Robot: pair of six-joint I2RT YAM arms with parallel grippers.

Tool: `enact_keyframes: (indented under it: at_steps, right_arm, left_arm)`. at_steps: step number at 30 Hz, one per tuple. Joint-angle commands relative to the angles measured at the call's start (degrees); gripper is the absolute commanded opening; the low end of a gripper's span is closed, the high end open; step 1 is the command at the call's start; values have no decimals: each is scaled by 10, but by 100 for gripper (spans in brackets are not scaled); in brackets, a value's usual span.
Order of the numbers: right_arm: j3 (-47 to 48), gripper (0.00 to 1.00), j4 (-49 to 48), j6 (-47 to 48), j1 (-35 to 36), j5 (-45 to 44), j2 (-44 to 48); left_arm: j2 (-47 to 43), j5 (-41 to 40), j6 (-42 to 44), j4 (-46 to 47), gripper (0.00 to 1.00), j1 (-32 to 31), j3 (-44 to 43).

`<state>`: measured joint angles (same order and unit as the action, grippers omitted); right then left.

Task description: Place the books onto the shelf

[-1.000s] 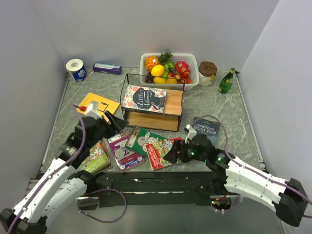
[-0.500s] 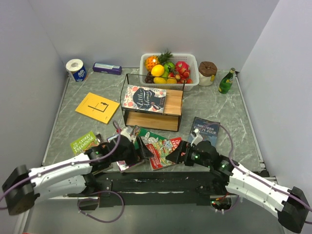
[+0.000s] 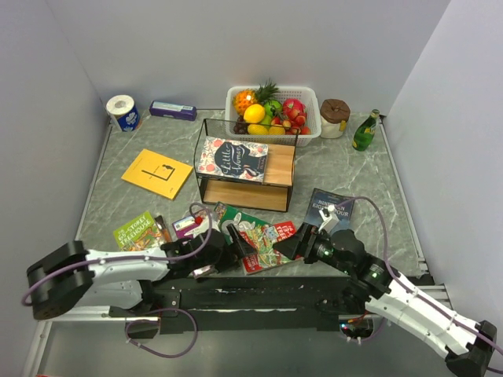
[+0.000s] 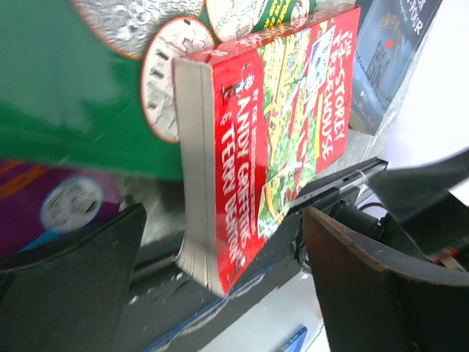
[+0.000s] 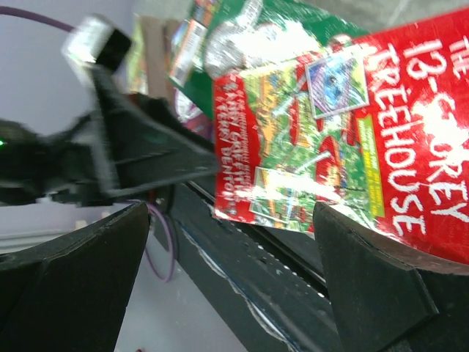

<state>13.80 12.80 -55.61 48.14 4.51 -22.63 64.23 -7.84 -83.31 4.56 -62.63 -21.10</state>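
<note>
The shelf (image 3: 279, 169) stands mid-table with one flowered book (image 3: 232, 159) on its top board. A red Treehouse book (image 3: 267, 239) (image 4: 286, 125) (image 5: 352, 132) lies at the near edge, overlapping a green book (image 3: 240, 222) (image 4: 73, 88). My left gripper (image 3: 242, 250) (image 4: 220, 293) is open and low, with the red book's near corner between its fingers. My right gripper (image 3: 281, 250) (image 5: 234, 293) is open at that book's right side, holding nothing. A purple book (image 3: 189, 226), a green Treehouse book (image 3: 137, 229), a yellow book (image 3: 157, 173) and a dark blue book (image 3: 330, 206) lie flat around them.
A white fruit basket (image 3: 310, 98) stands behind the shelf. A toilet roll (image 3: 122, 111) and a slim purple box (image 3: 173, 110) are at the back left. A brown jar (image 3: 335, 118) and a green bottle (image 3: 364, 131) are at the back right. A black rail (image 3: 259, 290) runs along the near edge.
My left arm swung down and right from the left-hand books to the red book's corner, and its jaws widened. My right gripper shifted slightly right.
</note>
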Motion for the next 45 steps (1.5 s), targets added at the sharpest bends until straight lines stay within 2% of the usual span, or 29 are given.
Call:
enact_keyframes:
  at_steps: [1,3,4,6,7,9,10,13,15,19,22,26,28,31,34,36,41,45]
  right_arm:
    - [32,99,32,7,3,-26,38]
    - [32,99,43,6,4,-27,52]
    - [32,99,48,5,4,-28,56]
    - [34,99,56,6,4,-29,64]
    - [37,99,61,6,5,-31,66]
    - [39,99,65,9,4,-32,72]
    - [42,99,68,9,3,-31,73]
    - [57,99,72,16,4,-32,75]
    - [71,99,72,34,4,-28,73]
    - [146,99,76,77,5,-22,54]
    - [209,99,80,113,5,-14,36]
    - [274,99,68,156,5,-5,22]
    - [299,99,52,162,5,-5,15]
    - [294,99,2,152,5,-1,9]
    - [262,99,-83,122,6,3,0]
    - [239,99,-126,99,5,12,-13]
    - [228,99,-273,64,6,32,-82]
    - [257,99,-312,60,5,51,-140]
  left_arm:
    - [71,4,11,126,86,-2,-12]
    - [93,14,15,144,78,-2,-18]
    - [107,26,17,155,66,-2,-19]
    - [114,33,17,177,53,-3,-15]
    - [111,34,17,180,41,-2,-13]
    - [98,29,18,177,30,-3,-7]
    - [75,27,23,171,20,-3,-6]
    - [5,8,43,120,6,-8,-17]
    - [-40,-20,57,60,1,-23,-41]
    - [-158,-60,110,-32,1,-42,-105]
    - [-208,-89,137,-109,1,-46,-162]
    - [-259,-133,160,-161,1,-49,-229]
    - [-281,-181,173,-171,1,-49,-249]
    - [-308,-243,178,-138,1,-49,-255]
    - [-327,-271,184,-50,1,-49,-230]
    - [-321,-270,196,29,1,-49,-218]
    - [-279,-231,202,78,1,-49,-243]
    - [-255,-212,203,92,1,-49,-255]
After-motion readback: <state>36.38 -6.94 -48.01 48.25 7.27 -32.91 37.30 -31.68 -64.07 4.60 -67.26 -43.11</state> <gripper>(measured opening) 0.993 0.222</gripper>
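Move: The red 13-Storey Treehouse book lies with its middle some 10 cm to the right of my left hand, roughly level ahead and 3 cm below; its near end is just beyond my open fingers. The green book under it is about 6 cm ahead of this hand, the purple book 11 cm left and 2 cm ahead, the shelf's middle 20 cm straight ahead. From my right hand the red book is about 5 cm left, 3 cm ahead and 8 cm below. My left hand slips about 3 cm right and slightly down, closing its fingers to pinch the red book by its left end, across the thickness. Then it lifts some 30 cm almost straight up, the fingers tilting up nearly 50 degrees, with a swing to the left late in the climb. My open, empty right hand rises about 22 cm alongside, then eases left and a little forward. ##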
